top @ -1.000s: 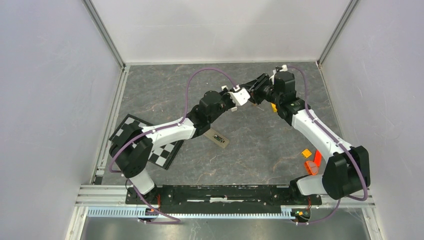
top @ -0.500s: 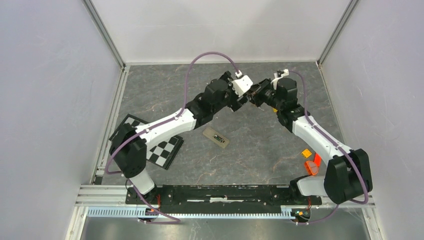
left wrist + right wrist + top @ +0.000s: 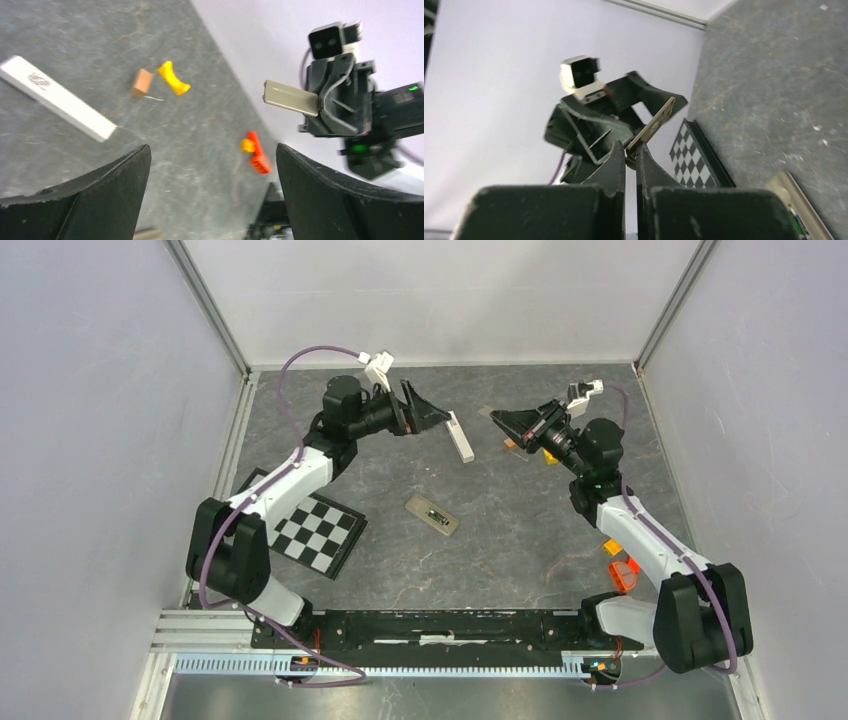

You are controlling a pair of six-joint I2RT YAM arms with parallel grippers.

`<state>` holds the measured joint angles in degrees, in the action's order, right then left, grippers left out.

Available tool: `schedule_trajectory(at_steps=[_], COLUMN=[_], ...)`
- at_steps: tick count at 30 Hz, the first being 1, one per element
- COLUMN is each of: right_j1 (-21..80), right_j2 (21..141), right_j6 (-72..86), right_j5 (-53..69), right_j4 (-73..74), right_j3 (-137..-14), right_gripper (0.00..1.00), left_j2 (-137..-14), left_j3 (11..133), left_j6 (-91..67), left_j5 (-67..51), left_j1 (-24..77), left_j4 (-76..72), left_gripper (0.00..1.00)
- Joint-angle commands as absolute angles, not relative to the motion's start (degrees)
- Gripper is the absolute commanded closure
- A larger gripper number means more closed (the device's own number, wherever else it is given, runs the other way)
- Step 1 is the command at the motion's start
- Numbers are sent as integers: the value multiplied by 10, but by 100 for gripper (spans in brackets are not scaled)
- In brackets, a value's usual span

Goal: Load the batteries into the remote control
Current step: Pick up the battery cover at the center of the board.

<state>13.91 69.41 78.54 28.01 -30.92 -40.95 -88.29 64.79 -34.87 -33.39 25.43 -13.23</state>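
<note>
The remote control (image 3: 432,515) lies back up in the middle of the floor, its edge also in the right wrist view (image 3: 798,201). A dark greenish patch sits in its recess; whether that is the batteries is too small to tell. My right gripper (image 3: 499,419) hangs in the air at the back right, shut on a thin flat grey-beige plate (image 3: 653,126), which sticks out past the fingertips (image 3: 290,98). My left gripper (image 3: 435,413) is raised at the back left, facing the right one, open with nothing between its fingers (image 3: 212,150).
A long white bar (image 3: 459,436) lies below the left gripper. A brown block (image 3: 510,445) and a yellow curved piece (image 3: 548,454) lie under the right gripper. Orange and yellow pieces (image 3: 622,565) sit at the right, and a checkerboard (image 3: 318,530) at the left.
The two grippers met at the back. The left one opened and swung away to the left; the right one shut on the thin plate and drew back to the right.
</note>
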Motion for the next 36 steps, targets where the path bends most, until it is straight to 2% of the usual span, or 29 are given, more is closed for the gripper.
schedule_trajectory(at_steps=[1, 4, 6, 9, 12, 19, 22, 29, 32, 36], right_j1=[136, 136, 136, 136, 137, 141, 144, 150, 153, 153], right_j2=[667, 665, 669, 681, 683, 681, 687, 708, 716, 716], right_j6=[798, 797, 801, 836, 843, 819, 801, 765, 756, 722], right_j5=[325, 346, 362, 388, 395, 400, 403, 425, 432, 430], right_j4=[-473, -511, -516, -561, -575, -542, -514, -471, -456, -410], right_j3=[-418, -431, -442, -442, -437, -441, -448, -468, -472, -474], right_gripper=[100, 100, 100, 100, 100, 100, 100, 100, 100, 100], left_j2=[-874, -895, -917, -957, -990, -988, -984, -986, -983, -974], left_j3=[641, 628, 623, 623, 637, 651, 658, 665, 666, 660], left_j6=[-598, -706, -799, -958, -1037, -991, -971, -975, -967, -950], left_j5=[-447, -447, -448, -436, -427, -425, -427, -450, -456, -469], left_j1=[247, 247, 248, 249, 259, 282, 291, 295, 295, 292], left_j4=[-291, -402, -508, -692, -772, -702, -674, -651, -639, -633], left_gripper=[0, 4, 16, 21, 24, 35, 44, 51, 64, 91])
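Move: Some 8 cm to the left hand's right, 1 cm nearer the base and 3 cm higher is the battery cover, still pinched by the right hand, about 2 cm ahead and 2 cm left of that hand's point. The left fingers are roughly 10 cm left of the right hand, 2 cm ahead and 3 cm lower. From the left hand, on the table about 25 cm below, the white remote lies some 10 cm ahead and 5 cm right, the open remote control 10 cm back and 2 cm left. Rising about 10 cm and rolling some 50 degrees, its left side going down, the left hand also shifts some 5 cm right and back, and its wide-open fingers close most of the way around the cover's free end. The right hand keeps its pinch, lifting the cover about 8 cm and drawing back some 5 cm while its fingers tip up, then easing down 2 cm and left towards the left hand. ##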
